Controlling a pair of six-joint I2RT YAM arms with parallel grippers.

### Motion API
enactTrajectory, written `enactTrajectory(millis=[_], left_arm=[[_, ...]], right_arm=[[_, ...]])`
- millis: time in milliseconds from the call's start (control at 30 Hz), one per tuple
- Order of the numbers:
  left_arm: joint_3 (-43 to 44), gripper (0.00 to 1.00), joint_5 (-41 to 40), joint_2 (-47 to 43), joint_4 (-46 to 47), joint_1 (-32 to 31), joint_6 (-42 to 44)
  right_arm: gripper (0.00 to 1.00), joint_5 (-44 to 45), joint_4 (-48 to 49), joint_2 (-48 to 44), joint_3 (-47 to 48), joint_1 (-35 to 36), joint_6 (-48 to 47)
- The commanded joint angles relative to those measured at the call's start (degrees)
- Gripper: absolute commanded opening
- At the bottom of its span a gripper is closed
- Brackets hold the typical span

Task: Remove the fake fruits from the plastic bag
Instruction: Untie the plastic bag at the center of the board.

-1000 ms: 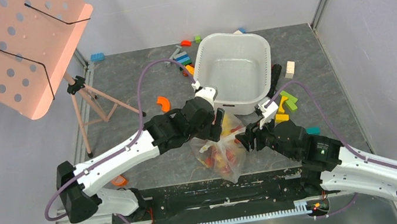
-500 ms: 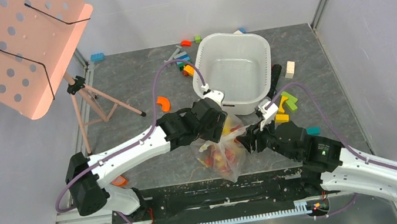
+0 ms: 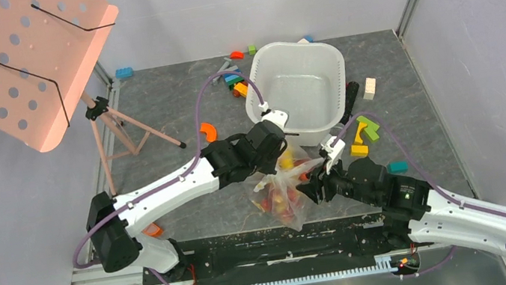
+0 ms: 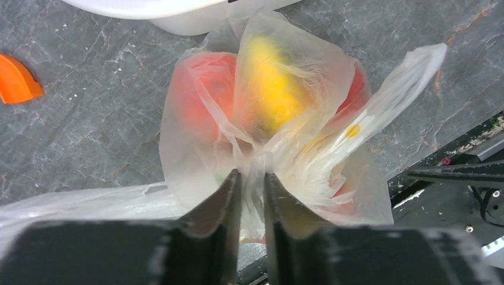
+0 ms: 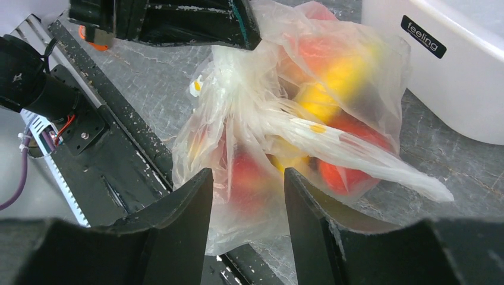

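Note:
The plastic bag (image 3: 283, 189) lies crumpled on the grey table in front of the white basin, with the fake fruits inside. Through the film I see a yellow piece (image 4: 273, 89) and a red fruit (image 4: 199, 95). My left gripper (image 4: 252, 175) comes down on the bag's top from the left (image 3: 279, 160). Its jaws are nearly together, pinching a bunched fold of film. My right gripper (image 5: 246, 172) stands at the bag's right side (image 3: 310, 188). It is open, with the bag's lower bulge and a red fruit (image 5: 252, 178) between the fingers.
The white basin (image 3: 303, 90) stands just behind the bag. Toy blocks (image 3: 364, 133) lie to its right, and more toy blocks (image 3: 233, 79) to its left. An orange curved piece (image 3: 208, 131) is behind my left arm. A pink stand (image 3: 11, 65) on a tripod (image 3: 131, 130) fills the far left. A black rail (image 3: 273, 249) runs along the near edge.
My left gripper has come down over the bag's top and closed its jaws on the film. My right gripper has slid left, up to the bag's side.

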Motion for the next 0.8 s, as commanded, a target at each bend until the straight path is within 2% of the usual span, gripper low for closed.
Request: enactTrajectory(millis=[0, 167, 467, 600, 767], left_arm=[[1.8, 0.2, -0.9, 0.6, 2.5, -0.2, 2.0], [1.9, 0.03, -0.6, 1.4, 2.5, -0.2, 1.4], [1.9, 0.02, -0.2, 2.2, 2.3, -0.2, -0.1], [2.4, 0.02, -0.4, 2.7, 1.5, -0.2, -1.2], [2.6, 0.02, -0.2, 2.9, 1.3, -0.2, -1.7]], right_arm=[[0.51, -1.2, 4.3, -1.1, -1.1, 0.0, 0.5], [0.54, -0.6, 6.1, -0.9, -2.3, 0.4, 3.3], [0.71, 7.6, 5.7, 0.9, -0.9, 5.0, 9.5], [0.72, 14.1, 3.3, 4.3, 1.4, 9.4, 13.1], [0.73, 28.1, 0.7, 9.0, 4.4, 18.3, 18.6]])
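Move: The bag's knot lies right at the left fingertips, about 1 cm below and 1 cm ahead, with film already between the pads; the plastic bag's middle is some 4 cm back and 6 cm below. From the right hand, the bag's middle is level ahead, about 6 cm left and 6 cm lower, and the knot about 5 cm ahead, 6 cm left and 2 cm lower. The white basin's centre stands roughly 21 cm ahead and 11 cm right of the left hand, 8 cm lower. The left hand finishes closing its part-shut fingers until they are nearly together, pinching the film at the knot while it sinks a little over 1 cm almost straight down. The right hand, its half-open fingers spreading wider, swings left, back and down about 3 cm in all, gathering speed towards the bag's near right side, its wrist tipping down and turning a little clockwise, about 5 degrees each; no grip on the film shows yet. ##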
